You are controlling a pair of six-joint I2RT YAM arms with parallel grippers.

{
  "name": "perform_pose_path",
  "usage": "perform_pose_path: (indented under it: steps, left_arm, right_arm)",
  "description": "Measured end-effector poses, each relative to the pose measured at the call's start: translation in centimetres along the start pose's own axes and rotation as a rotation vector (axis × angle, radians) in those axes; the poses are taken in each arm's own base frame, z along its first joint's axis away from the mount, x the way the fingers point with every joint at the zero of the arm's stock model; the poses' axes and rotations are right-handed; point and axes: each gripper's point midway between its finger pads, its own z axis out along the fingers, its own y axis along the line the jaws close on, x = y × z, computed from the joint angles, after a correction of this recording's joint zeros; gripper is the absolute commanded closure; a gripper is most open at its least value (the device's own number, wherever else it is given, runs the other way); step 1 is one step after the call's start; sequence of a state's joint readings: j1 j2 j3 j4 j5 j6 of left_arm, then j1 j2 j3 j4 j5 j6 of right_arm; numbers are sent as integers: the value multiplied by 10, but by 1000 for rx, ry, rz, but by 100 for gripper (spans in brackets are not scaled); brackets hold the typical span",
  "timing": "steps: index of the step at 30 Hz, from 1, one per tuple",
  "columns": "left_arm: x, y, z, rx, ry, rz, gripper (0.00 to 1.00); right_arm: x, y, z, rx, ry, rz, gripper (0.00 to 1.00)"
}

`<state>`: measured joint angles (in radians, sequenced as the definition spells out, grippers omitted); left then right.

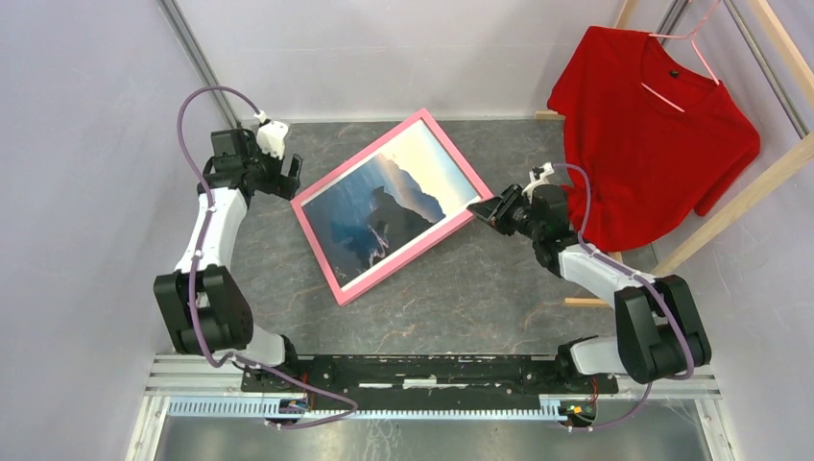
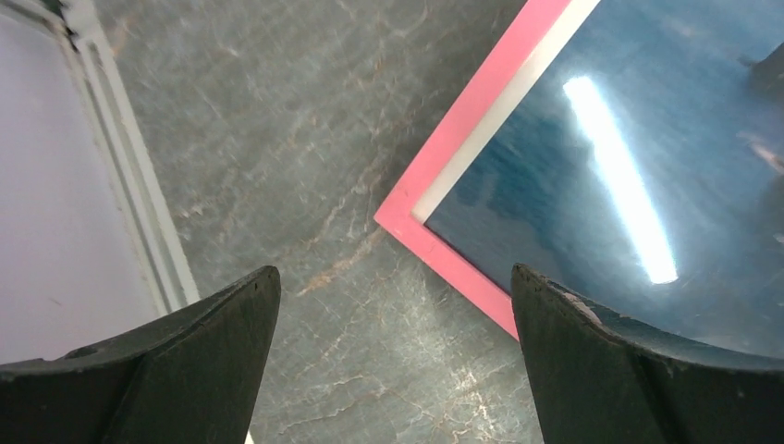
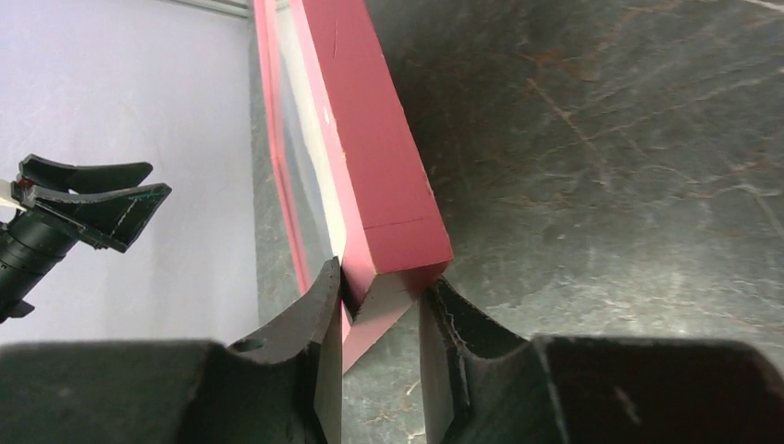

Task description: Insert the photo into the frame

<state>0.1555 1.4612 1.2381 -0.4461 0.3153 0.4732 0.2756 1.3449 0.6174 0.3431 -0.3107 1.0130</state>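
Observation:
The pink frame is face up and askew, its right end held up off the grey marbled table. The photo of dark blue mountains and pale sky shows inside it. My right gripper is shut on the frame's right corner, one finger on each side of the pink rim. That corner is lifted off the table. My left gripper hangs open just left of the frame's left corner, with table and part of the pink rim showing between its fingers. The glossy photo reflects a lamp.
A red T-shirt hangs on a pink hanger from a wooden rack at the back right, close behind my right arm. Lilac walls enclose the table on the left and at the back. A metal rail runs along the near edge.

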Motion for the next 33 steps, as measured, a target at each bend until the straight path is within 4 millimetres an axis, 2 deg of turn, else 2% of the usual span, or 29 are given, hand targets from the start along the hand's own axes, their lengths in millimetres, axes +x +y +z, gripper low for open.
perform_pose_path:
  steps: [5, 8, 19, 23, 24, 25, 26, 27, 30, 33]
  left_arm:
    - [44, -1, 25, 37, 107, -56, 0]
    - [63, -8, 32, 64, 142, -78, 0]
    - [80, -28, 41, 130, 136, -123, 0]
    - [87, -35, 43, 142, 140, -157, 0]
    - [87, -36, 43, 148, 139, -165, 0]
    - [87, -38, 43, 154, 137, -172, 0]
    - [86, -39, 43, 157, 133, -178, 0]
    - [85, -39, 43, 160, 129, -186, 0]
    - [80, -42, 42, 172, 111, -200, 0]
    - [77, -43, 42, 174, 94, -214, 0]
  right_arm:
    - [2, -33, 6, 69, 25, 25, 100]
    - [3, -56, 8, 121, 35, 37, 99]
    - [5, -136, 2, 375, 31, -37, 65]
    - [-1, -140, 2, 395, 27, -111, 52]
    - [-2, -141, 2, 400, 31, -124, 42]
    - [-4, -142, 2, 408, 34, -137, 28]
    - [-5, -142, 2, 410, 35, -146, 5]
    - [-9, -140, 3, 409, 30, -156, 2]
    - [-27, -131, 7, 412, 5, -214, 2]
    - [-36, -132, 5, 452, 7, -258, 2]
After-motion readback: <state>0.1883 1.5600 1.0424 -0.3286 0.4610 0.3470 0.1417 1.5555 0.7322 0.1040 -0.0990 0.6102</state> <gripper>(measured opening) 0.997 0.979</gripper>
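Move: The right hand already grips the frame's near-right corner, holding that end tilted off the table; the bare table spot where the corner will come down lies about 8 cm to its right, level fore and aft, and 12 cm lower. The frame's middle is roughly 22 cm left and 4 cm ahead, with the red shirt's knot some 25 cm right and 9 cm ahead. The empty left hand has the frame's left corner about 6 cm ahead, 1 cm left and 18 cm below. The right hand lowers the gripped corner about 11.5 cm to the table while carrying it to the right, its left side rolling downward by nearly 30 degrees in all, then opens its fingers wide, lets go of the corner and drifts a little forward and up. Meanwhile the left hand, empty and open, sinks about 10 cm towards the frame's left corner, easing slightly back and to the right and tipping some 10 degrees further down, without taking hold. ##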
